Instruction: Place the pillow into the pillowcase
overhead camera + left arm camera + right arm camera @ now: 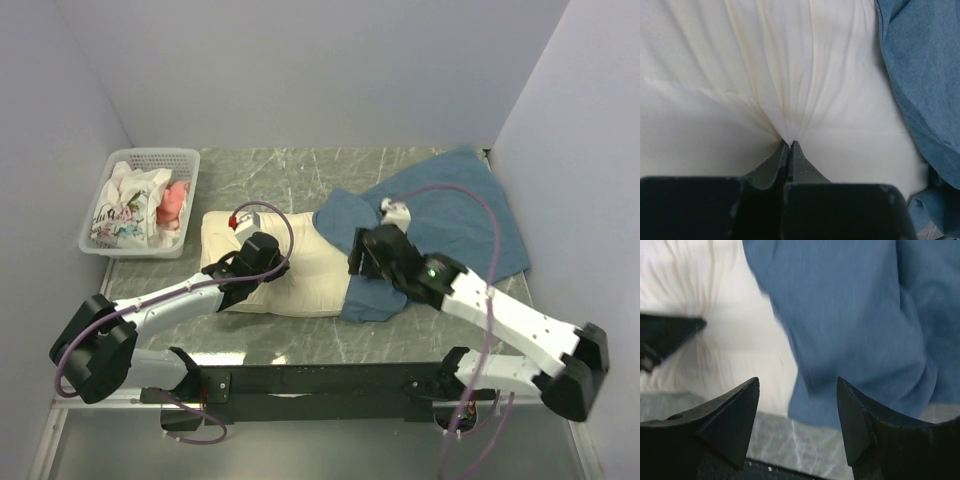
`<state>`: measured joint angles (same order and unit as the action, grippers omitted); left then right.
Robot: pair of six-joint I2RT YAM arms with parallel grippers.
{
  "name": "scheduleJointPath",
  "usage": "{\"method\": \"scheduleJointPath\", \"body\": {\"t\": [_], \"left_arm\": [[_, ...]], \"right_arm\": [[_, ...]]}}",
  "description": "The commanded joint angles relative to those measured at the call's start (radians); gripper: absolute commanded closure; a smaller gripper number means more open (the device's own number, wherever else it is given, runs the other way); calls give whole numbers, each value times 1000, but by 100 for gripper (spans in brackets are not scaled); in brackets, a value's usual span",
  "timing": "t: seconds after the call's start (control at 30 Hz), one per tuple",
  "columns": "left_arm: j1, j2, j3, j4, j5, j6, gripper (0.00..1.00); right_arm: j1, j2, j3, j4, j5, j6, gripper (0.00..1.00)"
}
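The cream-white pillow (300, 280) lies lengthwise in the middle of the table, and its right end sits under the edge of the blue pillowcase (450, 215). My left gripper (791, 144) is shut on a pinch of the pillow (740, 75), which puckers into folds at the fingertips. It sits over the pillow's middle in the top view (262, 262). My right gripper (799, 381) is open above the pillowcase (850, 315) edge, where it overlaps the pillow (715, 290), with nothing between the fingers. In the top view the right gripper (358, 265) hovers at that same overlap.
A white plastic basket (187, 200) with printed white cloth and pink fabric stands at the back left. Grey walls close in the table on three sides. The marbled tabletop (790, 440) shows just below the right gripper. The arms' bases and a black rail (320, 380) line the near edge.
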<state>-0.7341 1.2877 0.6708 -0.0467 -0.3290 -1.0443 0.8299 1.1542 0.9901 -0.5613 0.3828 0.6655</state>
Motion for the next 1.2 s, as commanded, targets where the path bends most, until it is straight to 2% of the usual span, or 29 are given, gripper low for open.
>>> {"method": "scheduleJointPath", "body": {"t": [0.0, 0.13, 0.2, 0.4, 0.5, 0.57, 0.6, 0.7, 0.8, 0.87, 0.9, 1.0, 1.17], "left_arm": [[-1, 31, 3, 80, 44, -25, 99], [-2, 47, -4, 91, 42, -37, 99], [-1, 55, 1, 91, 44, -40, 99], [-2, 56, 12, 80, 45, -48, 99], [-2, 53, 21, 59, 28, -51, 99], [-1, 47, 32, 50, 9, -49, 99], [2, 48, 35, 50, 10, -49, 99], [15, 65, 53, 16, 10, -56, 99], [44, 87, 72, 13, 22, -59, 99], [65, 105, 88, 13, 33, -54, 99], [88, 113, 95, 15, 41, -51, 99], [110, 134, 124, 16, 67, -46, 99], [110, 102, 95, 74, 119, -49, 99]], "right_arm": [[90, -135, -189, 66, 65, 150, 32], [187, -140, -248, 55, 91, 236, 37], [254, -114, -245, 38, 157, 266, 37], [258, 33, -156, 18, 251, 252, 35], [256, 156, -85, -40, 294, 255, 36], [268, 217, -79, -106, 349, 289, 44], [276, 226, -96, -121, 361, 302, 60], [359, 213, -132, -170, 367, 371, 94], [507, 162, -160, -219, 335, 453, 100], [590, 134, -172, -232, 303, 519, 100], [674, 133, -192, -227, 289, 537, 100], [756, 179, -257, -99, 193, 552, 100], [729, 361, -332, 176, 110, 505, 100]]}}
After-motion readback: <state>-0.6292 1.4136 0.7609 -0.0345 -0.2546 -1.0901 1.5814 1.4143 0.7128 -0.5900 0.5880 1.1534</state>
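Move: The pillowcase's near corner, at its mouth, lies about 5 cm back from the right hand, a touch left and some 10 cm below. The pillow's middle is about 18 cm to this hand's left, 3 cm ahead and 12 cm below; the pillowcase's spread body lies some 22 cm right and 15 cm ahead, 17 cm down. From the left hand, already pinching the pillow, that corner lies about 14 cm right, 7 cm back and 3 cm lower. Its open fingers pinch the pillowcase's near corner once the right hand has swept back and down some 8 cm and eased slightly forward, still sinking; shut, they drag the corner back about 14 cm and lower it to the table's front edge, wrist turning counter-clockwise. The left hand keeps its pinch on the pillow, late on easing roughly 3 cm forward. ##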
